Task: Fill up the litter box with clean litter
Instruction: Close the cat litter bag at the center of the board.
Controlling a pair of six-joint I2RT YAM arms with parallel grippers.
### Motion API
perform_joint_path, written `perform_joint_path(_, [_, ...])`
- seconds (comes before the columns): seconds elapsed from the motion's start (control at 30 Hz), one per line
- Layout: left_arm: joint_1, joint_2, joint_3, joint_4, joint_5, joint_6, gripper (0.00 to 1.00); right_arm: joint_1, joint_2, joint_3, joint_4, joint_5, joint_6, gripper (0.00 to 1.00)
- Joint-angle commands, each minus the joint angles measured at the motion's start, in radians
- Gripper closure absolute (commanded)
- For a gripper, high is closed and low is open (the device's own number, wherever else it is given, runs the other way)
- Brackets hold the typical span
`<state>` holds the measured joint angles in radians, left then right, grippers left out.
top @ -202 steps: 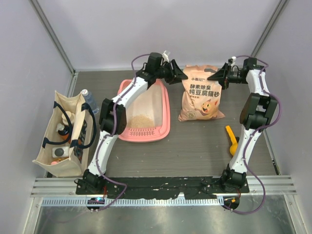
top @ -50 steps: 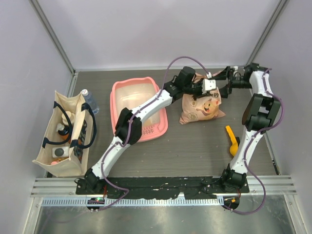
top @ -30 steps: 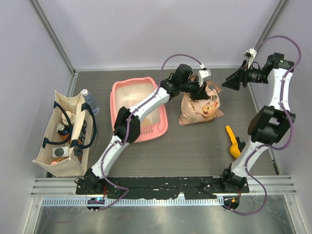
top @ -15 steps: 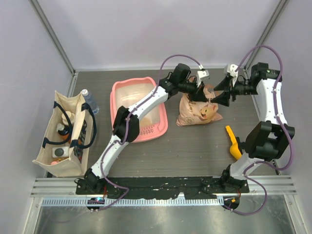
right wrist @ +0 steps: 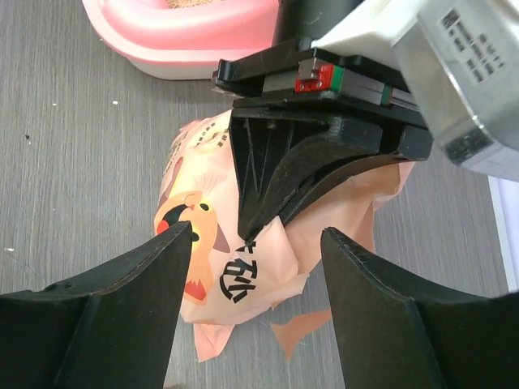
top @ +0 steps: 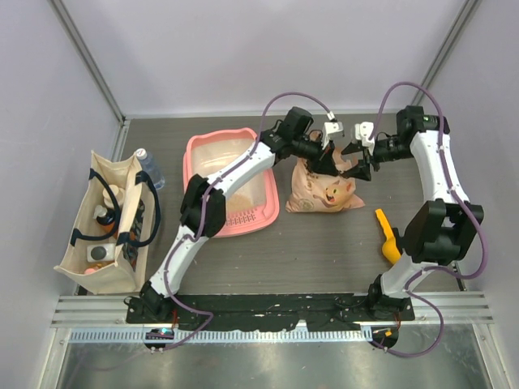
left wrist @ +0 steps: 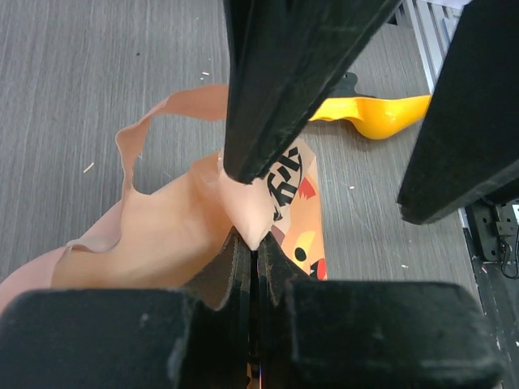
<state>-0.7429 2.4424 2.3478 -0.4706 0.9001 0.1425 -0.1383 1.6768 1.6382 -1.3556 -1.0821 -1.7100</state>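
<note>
The pink litter box point(top: 197, 166) lies left of centre, with my left arm stretched across it. A little tan clean litter point(right wrist: 180, 4) shows inside its rim point(right wrist: 195, 36) in the right wrist view. My left gripper point(top: 331, 162) is shut on the top edge of the peach cat-print bag point(top: 324, 193), and its jaws pinch the film point(left wrist: 253, 243). My right gripper point(top: 352, 164) stands open just right of it, its fingers either side of the bag's crumpled top point(right wrist: 255, 232) without touching. The bag point(right wrist: 212, 243) slumps on the table.
A yellow-orange scoop point(top: 388, 235) lies on the table right of the bag, also seen in the left wrist view point(left wrist: 381, 113). A beige tote bag point(top: 109, 219) with a bottle point(top: 147, 164) behind it stands at the far left. Grey walls close the back and sides.
My right arm has drawn back to the right and returned, bringing its open gripper back to the bag's top. The left gripper closed and pulled the bag slightly left and forward.
</note>
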Motion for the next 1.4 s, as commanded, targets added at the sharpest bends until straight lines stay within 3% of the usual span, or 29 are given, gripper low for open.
perform_joint_path(0.0, [0.007, -0.131, -0.067, 0.035, 0.08, -0.023, 1.0, 0.005, 0.027, -0.026, -0.148, 0.027, -0.088, 0.31])
perform_joint_path(0.13, [0.01, -0.158, -0.123, 0.067, 0.076, -0.034, 1.0, 0.003, 0.058, -0.043, -0.148, 0.042, -0.118, 0.34])
perform_joint_path(0.57, [0.008, -0.131, -0.078, 0.04, 0.069, -0.053, 1.0, -0.007, 0.116, -0.093, -0.148, -0.038, -0.194, 0.37])
perform_joint_path(0.6, [0.008, -0.129, -0.078, 0.04, 0.069, -0.052, 1.0, -0.006, 0.121, -0.095, -0.148, -0.039, -0.186, 0.41])
perform_joint_path(0.73, [0.008, -0.128, -0.081, 0.017, 0.076, -0.025, 1.0, -0.006, 0.173, -0.058, -0.148, -0.038, -0.096, 0.84])
perform_joint_path(0.83, [0.007, -0.129, -0.082, -0.011, 0.079, 0.032, 1.0, -0.024, 0.204, -0.034, -0.148, -0.056, -0.051, 0.94])
perform_joint_path(0.9, [0.007, -0.128, -0.082, -0.016, 0.077, 0.058, 0.91, -0.038, 0.201, -0.032, -0.148, -0.058, -0.022, 0.98])
perform_joint_path(0.93, [0.005, -0.128, -0.075, -0.011, 0.077, 0.081, 0.76, -0.043, 0.199, -0.034, -0.148, -0.062, -0.013, 0.98])
perform_joint_path(1.03, [-0.004, -0.109, -0.055, 0.029, 0.071, 0.094, 0.69, -0.055, 0.202, -0.029, -0.146, -0.096, 0.058, 0.98])
perform_joint_path(1.2, [-0.036, -0.085, -0.061, 0.108, 0.069, 0.104, 0.71, -0.055, 0.212, -0.026, -0.148, -0.148, 0.174, 0.98])
perform_joint_path(1.37, [-0.047, -0.077, -0.107, 0.216, 0.056, 0.08, 0.73, -0.049, 0.201, -0.063, -0.146, -0.113, 0.171, 0.98])
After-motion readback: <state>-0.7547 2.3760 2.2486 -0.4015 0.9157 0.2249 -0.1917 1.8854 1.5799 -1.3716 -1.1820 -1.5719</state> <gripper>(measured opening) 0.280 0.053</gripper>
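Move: My left fingers are still shut on the cat litter bag's gathered neck, whose free end sticks out about 3 cm to their right. From my open right hand that end lies roughly 6 cm below and 2 cm left, about level fore and aft. The bag's body hangs some 12 cm below my left hand and 4 cm back; the yellow scoop lies about 19 cm right of that hand, 18 cm back and 17 cm down. I sink my open right hand about 7 cm beside my left fingertips, then shut its fingers on the free end of the bag neck, rolling that wrist some 25 degrees about its finger line as they close and after. Once the right has nearly shut, my left fingers loosen to a small gap around the neck and lift about 1.5 cm. ##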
